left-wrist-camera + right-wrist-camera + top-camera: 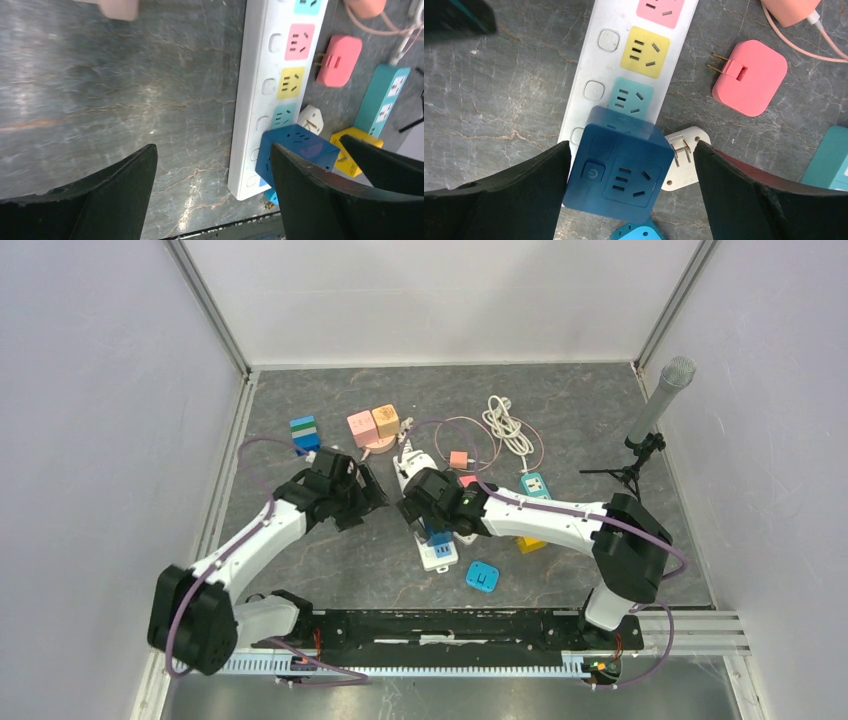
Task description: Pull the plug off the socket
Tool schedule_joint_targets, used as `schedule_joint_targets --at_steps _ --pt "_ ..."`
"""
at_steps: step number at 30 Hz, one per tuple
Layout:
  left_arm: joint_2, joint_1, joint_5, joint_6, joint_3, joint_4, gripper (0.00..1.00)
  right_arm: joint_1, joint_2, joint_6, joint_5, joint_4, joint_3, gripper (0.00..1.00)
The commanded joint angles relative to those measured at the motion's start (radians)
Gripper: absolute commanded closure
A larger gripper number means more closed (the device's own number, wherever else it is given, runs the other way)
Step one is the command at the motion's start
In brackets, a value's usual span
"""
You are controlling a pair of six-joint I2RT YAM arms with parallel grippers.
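A white power strip (599,60) with coloured sockets lies on the grey table. Plugged into its near end is a dark blue cube plug (624,170) with a power button on top. My right gripper (631,145) hangs open over the cube, one finger on each side. The left finger is close to the cube's edge, and a gap remains on the right. My left gripper (212,150) is open over bare table just left of the strip (260,95). Its right finger stands left of the blue plug (300,145). From above, only the right gripper is at the strip.
A pink plug (749,77) and a white plug (684,157) lie loose right of the strip. Beyond them are a teal socket bar (382,97) and a yellow piece (350,150). A light blue adapter (483,576) lies near the front. A microphone (660,405) stands at the right wall.
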State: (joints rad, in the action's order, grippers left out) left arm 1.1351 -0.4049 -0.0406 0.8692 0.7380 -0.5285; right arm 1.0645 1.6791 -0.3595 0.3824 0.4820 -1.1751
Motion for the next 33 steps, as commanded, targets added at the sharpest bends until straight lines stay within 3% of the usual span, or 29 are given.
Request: schedule_joint_targets --at_steps 1,8,14,19,22,25,31,33 --pt "0.125 0.004 -0.205 -0.052 0.061 0.116 0.15 -0.050 -0.030 -0.059 -0.051 -0.038 0.010 0.06" --pt "0.283 0.002 -0.353 -0.053 0.087 0.285 0.24 -0.068 -0.021 -0.054 -0.103 -0.063 0.021 0.17" --pt "0.362 0.000 -0.352 -0.033 0.090 0.335 0.30 -0.077 -0.005 -0.061 -0.103 -0.046 0.012 0.23" --pt "0.394 0.001 -0.324 -0.015 0.072 0.349 0.35 -0.076 0.017 -0.067 -0.085 -0.004 -0.012 0.21" --pt "0.411 -0.005 -0.323 0.002 0.054 0.387 0.35 -0.077 0.019 -0.065 -0.085 0.008 -0.013 0.16" --pt "0.426 -0.010 -0.332 -0.023 0.063 0.392 0.34 -0.075 0.018 -0.068 -0.087 0.019 -0.011 0.17" --pt "0.449 -0.019 -0.322 -0.034 0.073 0.379 0.34 -0.071 0.026 -0.074 -0.118 0.060 -0.032 0.42" --pt "0.459 -0.032 -0.291 -0.049 0.080 0.353 0.34 -0.072 0.023 -0.075 -0.129 0.069 -0.043 0.59"
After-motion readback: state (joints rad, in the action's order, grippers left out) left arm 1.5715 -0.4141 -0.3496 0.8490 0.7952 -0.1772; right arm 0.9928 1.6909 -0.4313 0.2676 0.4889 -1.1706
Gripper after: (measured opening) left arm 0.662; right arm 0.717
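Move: The blue cube plug sits right under the right hand, about 2 cm below and 1 cm back. The white plug lies 5 cm right and 1 cm back, and the pink plug some 8 cm ahead and 7 cm right, both about 5 cm below that hand. From the left hand, the middle of the white socket strip is about 9 cm right, 2 cm ahead and 7 cm down; the blue cube plug is some 12 cm right, 4 cm back, 5 cm down. Bring the left gripper about 7 cm right, some 5 cm down and a little forward to the left edge of the white socket strip, turning it slightly clockwise while its fingers close partway, one ending over the strip. Meanwhile hold the right gripper almost in place, sinking about 1 cm, and close its fingers until they pinch the blue cube plug from both sides. ##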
